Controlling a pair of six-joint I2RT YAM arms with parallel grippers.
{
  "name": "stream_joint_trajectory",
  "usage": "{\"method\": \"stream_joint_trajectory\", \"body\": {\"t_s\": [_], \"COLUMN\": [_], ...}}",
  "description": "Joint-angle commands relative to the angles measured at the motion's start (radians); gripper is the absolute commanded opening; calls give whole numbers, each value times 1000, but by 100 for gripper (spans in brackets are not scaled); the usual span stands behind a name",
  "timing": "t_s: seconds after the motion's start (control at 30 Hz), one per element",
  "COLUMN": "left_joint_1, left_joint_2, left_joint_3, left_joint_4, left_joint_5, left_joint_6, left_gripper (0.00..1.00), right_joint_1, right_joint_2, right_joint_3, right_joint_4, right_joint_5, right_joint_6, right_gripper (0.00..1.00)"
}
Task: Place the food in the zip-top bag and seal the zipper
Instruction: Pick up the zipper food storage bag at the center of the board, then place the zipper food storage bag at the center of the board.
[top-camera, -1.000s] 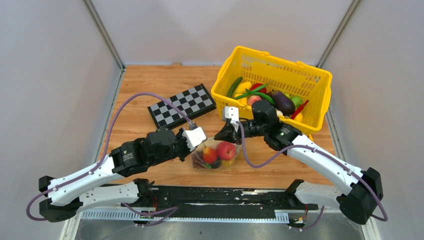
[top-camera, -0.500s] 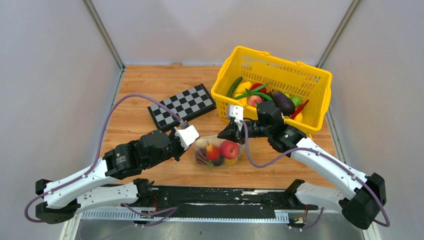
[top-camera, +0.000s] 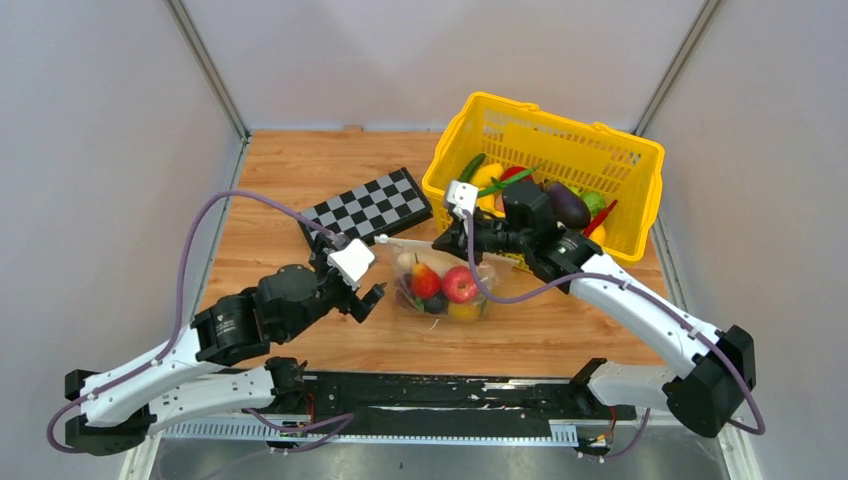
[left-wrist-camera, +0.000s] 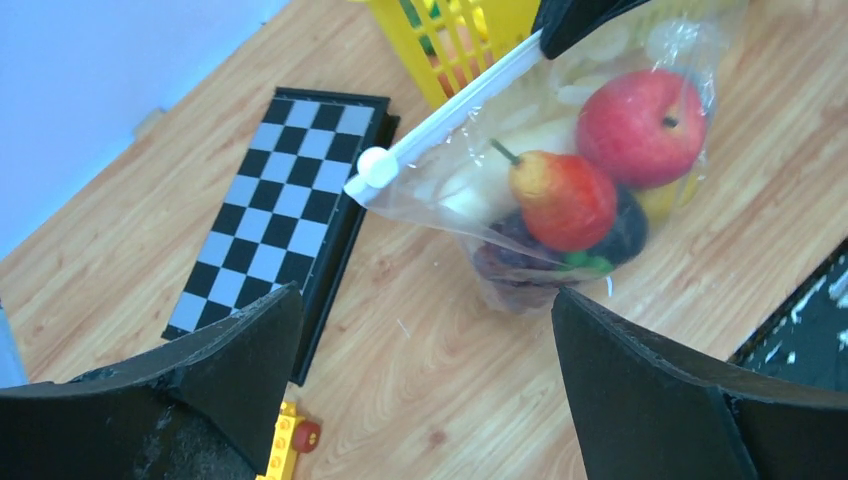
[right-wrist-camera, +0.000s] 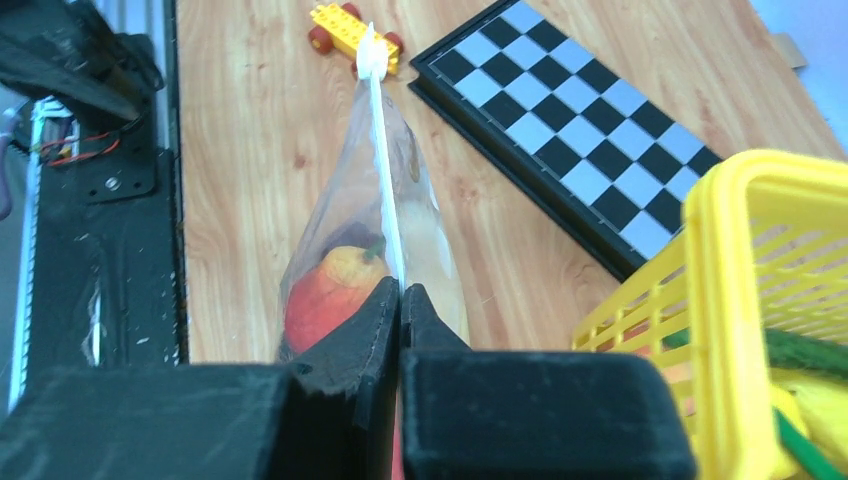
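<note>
The clear zip-top bag (top-camera: 440, 285) hangs by its top edge just above the table, and the food shows through it: a red apple (left-wrist-camera: 642, 125), a red-orange pear (left-wrist-camera: 565, 200) and dark grapes (left-wrist-camera: 505, 265). Its zipper (left-wrist-camera: 450, 110) is a white strip that ends in a round slider (left-wrist-camera: 373, 167) at the left. My right gripper (right-wrist-camera: 401, 290) is shut on the zipper (right-wrist-camera: 382, 160) near its middle. The left gripper (left-wrist-camera: 425, 295) stands open below and left of the bag, apart from it, with nothing between its fingers (left-wrist-camera: 650, 390). From above, the left gripper (top-camera: 372, 288) is beside the bag's left edge.
A yellow basket (top-camera: 600, 150) with more toy vegetables stands at the back right, close behind my right gripper (top-camera: 466, 238). The checkerboard (top-camera: 365, 207) lies behind the bag to the left. A small yellow toy car (right-wrist-camera: 350, 28) sits near the board's front edge.
My left gripper opened, let go of the bag's left end and drew back toward the left. The right gripper lifted the bag and carried it slightly toward the back.
</note>
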Motion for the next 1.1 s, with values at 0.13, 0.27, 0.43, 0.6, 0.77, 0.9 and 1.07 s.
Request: {"method": "stream_joint_trajectory", "body": {"t_s": [0.13, 0.27, 0.43, 0.6, 0.77, 0.9, 1.07], "left_joint_1": [2, 2, 2, 1, 2, 2, 2], "left_joint_2": [-100, -162, -221, -211, -176, -157, -114], "left_joint_3": [-22, -51, -74, -71, -73, -81, -92], "left_joint_4": [144, 165, 179, 169, 163, 159, 163], "left_joint_5": [-164, -226, -300, -328, -334, -334, -333], "left_joint_6": [-87, -116, -137, -147, -159, -171, -194], "left_gripper": [100, 100, 100, 100, 100, 100, 100], "right_joint_1": [-4, 36, 154, 200, 203, 203, 203], "right_joint_2": [133, 120, 95, 27, -100, -132, -13], "right_joint_3": [287, 202, -4, -113, -147, -186, -161], "right_joint_4": [-46, -89, -48, 71, 135, 141, 131], "right_joint_5": [65, -77, -140, -184, -135, 102, 179], "right_joint_6": [-91, -155, -123, 34, 62, 148, 247], "right_gripper": [0, 3, 16, 36, 44, 51, 52]}}
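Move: My right hand still pinches the zipper edge of the filled bag, whose middle hangs about 12 cm below and roughly 1 cm back of it. The bare table it is to land on is some 22 cm below, about 3 cm to the left. Beyond lie the checkerboard, about 19 cm ahead and 15 cm left, and the yellow basket, about 20 cm ahead and 23 cm right. From my left hand the bag is about 4 cm ahead, 13 cm right and 14 cm below. My right hand swings the bag forward and up a few cm, then whips back and down about 13 cm each way towards the table, its fingers opening to about half as it goes and letting go of the zipper edge. It then rises about 8 cm and eases forward, staying over the bag. My left hand, wide open, draws away to the left about 5 cm, first rising, then sinking slightly, rolling and turning counter-clockwise some 20 degrees. ##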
